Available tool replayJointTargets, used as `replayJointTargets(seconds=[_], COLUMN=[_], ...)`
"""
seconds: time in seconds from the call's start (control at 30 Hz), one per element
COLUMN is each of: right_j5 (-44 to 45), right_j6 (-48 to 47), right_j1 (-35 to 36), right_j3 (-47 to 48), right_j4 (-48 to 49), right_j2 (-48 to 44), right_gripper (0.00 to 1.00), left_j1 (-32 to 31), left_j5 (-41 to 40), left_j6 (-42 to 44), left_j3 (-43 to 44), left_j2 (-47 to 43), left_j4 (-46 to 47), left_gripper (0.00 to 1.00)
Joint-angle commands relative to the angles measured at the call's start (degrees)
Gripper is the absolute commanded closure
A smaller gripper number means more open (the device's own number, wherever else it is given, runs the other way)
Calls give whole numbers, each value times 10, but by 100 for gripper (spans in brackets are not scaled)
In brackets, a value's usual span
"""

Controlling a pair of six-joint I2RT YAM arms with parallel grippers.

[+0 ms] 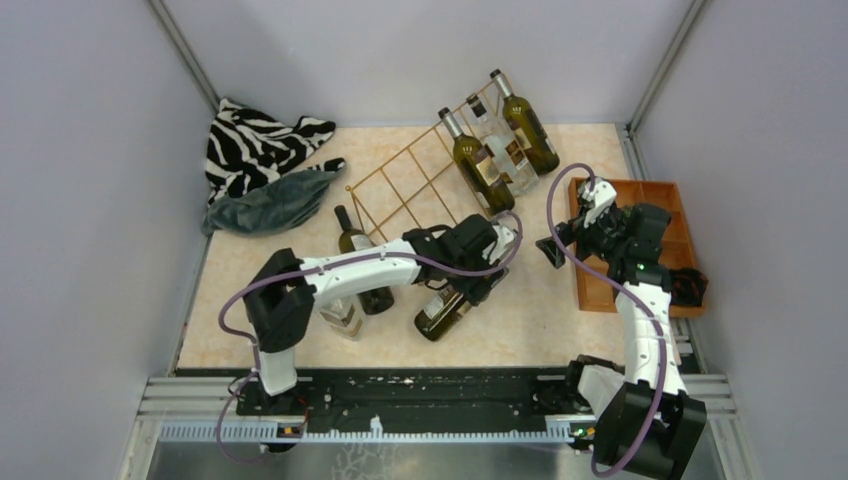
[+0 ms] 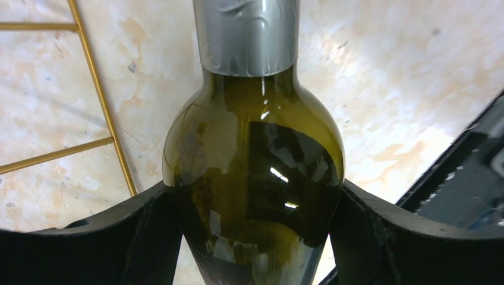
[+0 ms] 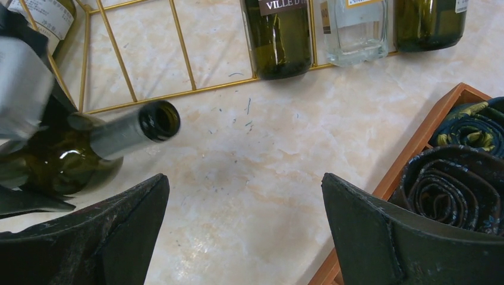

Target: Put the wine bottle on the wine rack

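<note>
A dark green wine bottle (image 1: 443,310) is tilted neck-up in front of the wine rack, its open foil-wrapped neck (image 3: 134,130) pointing right. My left gripper (image 1: 482,270) is shut on it just below the shoulder. In the left wrist view both fingers (image 2: 142,231) press against the glass (image 2: 255,148). The wine rack (image 1: 405,185) is a gold wire grid at the back centre, with three bottles (image 1: 478,160) lying on its right end. My right gripper (image 1: 553,248) hovers open over bare table, right of the bottle's mouth, its gap (image 3: 243,181) empty.
Another dark bottle (image 1: 360,262) and a clear one (image 1: 343,318) lie under my left arm. An orange compartment tray (image 1: 598,290) holding rolled ties (image 3: 451,190) sits at the right. Zebra cloth (image 1: 255,145) and a grey-green cloth (image 1: 275,200) lie at the back left.
</note>
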Motion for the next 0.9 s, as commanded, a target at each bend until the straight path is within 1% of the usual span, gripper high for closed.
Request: replayJointTargets(seconds=[0.0, 0.03, 0.37, 0.47, 0.63, 0.73, 0.87], right_j5=[-30, -35, -125, -170, -231, -247, -254], right_j6=[9, 11, 17, 14, 8, 6, -3], right_j1=[-7, -6, -6, -6, -4, 10, 50], right_j3=[20, 20, 26, 24, 24, 20, 14], right_j4=[13, 12, 0, -8, -19, -22, -21], right_j2=[-4, -5, 2, 10, 28, 36, 42], right_gripper=[2, 2, 2, 1, 2, 2, 2], left_j1=[6, 8, 40, 51, 73, 82, 83], left_j5=[23, 39, 90, 98, 119, 116, 104], left_j6=[-30, -36, -94, -116, -163, -185, -201], left_j3=[-22, -30, -114, -130, -172, -190, -204], left_j2=[-60, -67, -128, -138, -158, -167, -171], left_j4=[103, 116, 274, 306, 393, 440, 494], left_gripper=[100, 100, 100, 100, 100, 100, 100])
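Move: The left hand already grips the wine bottle by its shoulder; the open right gripper lies about 11 cm ahead of it, 19 cm to its right and 10 cm higher. The nearest bottle on the rack is some 29 cm ahead of the left hand, straight in line and about level in height. From the right hand, the held bottle's middle lies roughly 13 cm back, 20 cm left and 12 cm below. Left hand raises its bottle 7 cm and forward, tilting it upright; open right hand nears it leftward, back. ##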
